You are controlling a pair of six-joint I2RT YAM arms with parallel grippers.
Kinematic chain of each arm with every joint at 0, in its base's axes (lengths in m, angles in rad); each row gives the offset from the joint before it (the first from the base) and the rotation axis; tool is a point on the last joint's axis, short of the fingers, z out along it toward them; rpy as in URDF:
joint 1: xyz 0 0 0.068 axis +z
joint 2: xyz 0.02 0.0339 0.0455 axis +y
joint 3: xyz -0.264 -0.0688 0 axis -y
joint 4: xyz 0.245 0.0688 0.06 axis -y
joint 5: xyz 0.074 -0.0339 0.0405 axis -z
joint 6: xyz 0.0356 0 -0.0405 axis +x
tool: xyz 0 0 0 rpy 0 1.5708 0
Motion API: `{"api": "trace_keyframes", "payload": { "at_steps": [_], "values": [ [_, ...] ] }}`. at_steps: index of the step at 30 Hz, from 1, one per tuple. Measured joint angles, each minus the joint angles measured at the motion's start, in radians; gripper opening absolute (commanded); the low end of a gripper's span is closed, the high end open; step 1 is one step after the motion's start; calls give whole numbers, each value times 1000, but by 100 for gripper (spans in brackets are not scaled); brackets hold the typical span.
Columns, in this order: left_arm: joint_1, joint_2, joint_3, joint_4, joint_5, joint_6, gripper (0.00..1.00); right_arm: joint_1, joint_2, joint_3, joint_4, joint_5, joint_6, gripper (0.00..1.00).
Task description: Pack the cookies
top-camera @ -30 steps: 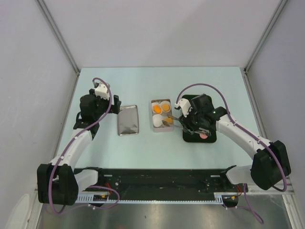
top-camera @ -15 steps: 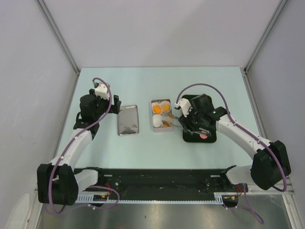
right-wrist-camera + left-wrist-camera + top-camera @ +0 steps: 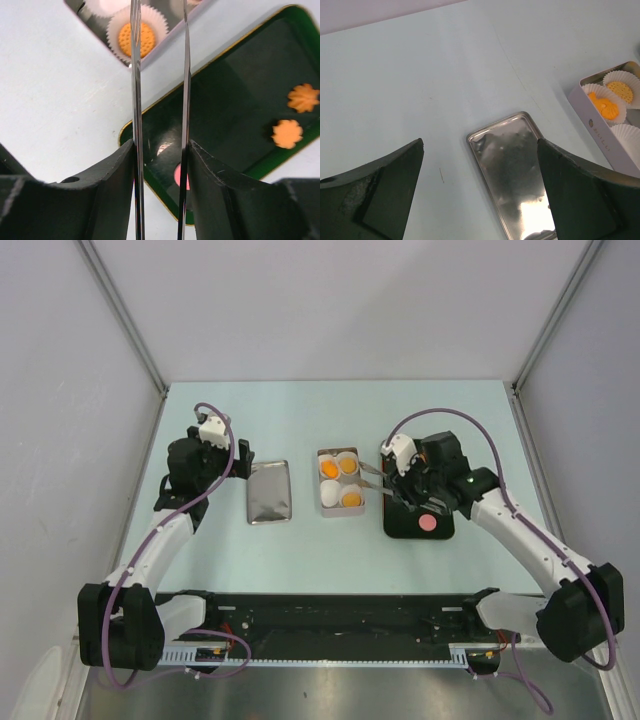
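Note:
The cookies are split between two places. Three orange ones lie in white paper cups in the small box (image 3: 322, 504), among them a round one (image 3: 132, 39) and another (image 3: 607, 106). On the dark green tray (image 3: 404, 525) lie a pink round cookie (image 3: 427, 522) and two orange flower cookies (image 3: 303, 97) (image 3: 287, 133). My right gripper (image 3: 393, 483) (image 3: 161, 145) holds metal tongs (image 3: 135, 75). The tong tips hang apart with nothing between them, over the right edge of the box. My left gripper (image 3: 480, 200) (image 3: 240, 462) is open above the silver lid (image 3: 520, 170).
The silver lid (image 3: 269, 491) lies flat left of the box. One paper cup (image 3: 329, 490) in the box holds no cookie. Grey walls and metal frame posts close in the table on three sides.
The right arm has risen a little with the tongs. An orange cookie now rests in the box's near right cup. The left arm has not moved.

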Motion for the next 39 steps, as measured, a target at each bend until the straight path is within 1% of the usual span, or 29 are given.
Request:
{"api": "trace_keyframes", "payload": {
  "at_steps": [6, 13, 18, 24, 29, 39],
  "values": [
    [0, 0, 0, 0, 0, 0, 100, -102, -63, 0, 6, -7, 1, 48],
    [0, 0, 0, 0, 1, 0, 100, -309, -71, 0, -29, -35, -26, 49],
    [0, 0, 0, 0, 1, 0, 100, -432, -51, 0, -58, -66, -68, 51],
    [0, 0, 0, 0, 1, 0, 100, -560, 17, 0, -74, -113, -121, 52],
    [0, 0, 0, 0, 1, 0, 100, -623, 63, 0, -97, -148, -158, 52],
    [0, 0, 0, 0, 1, 0, 100, -658, 111, 0, -113, -178, -201, 52]
  ]
}}
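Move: Ahead and to the right of the right hand, which already holds the steel tongs, the orange flower cookie in the dark tray lies about 9 cm farther out, 11 cm to the right and 12 cm below. The orange star cookie is some 5 cm beyond it and 3 cm to its left, the pink cookie about 12 cm nearer than it. The cookie box stands 14 cm left of the right hand, 5 cm farther out. From the left hand the flower cookie lies some 46 cm right, about level in reach, 16 cm below. Swinging away from the cookie box, the right hand carries the tongs about 18 cm to the right across the dark tray, drifting some 3 cm forward. It first rises about 2 cm, then sinks about 6 cm, turning clockwise some 25 degrees and dipping the tips, bringing the parted tongs down over the flower cookie; the fingers keep their hold on the tongs, and contact with the cookie can't be seen. ##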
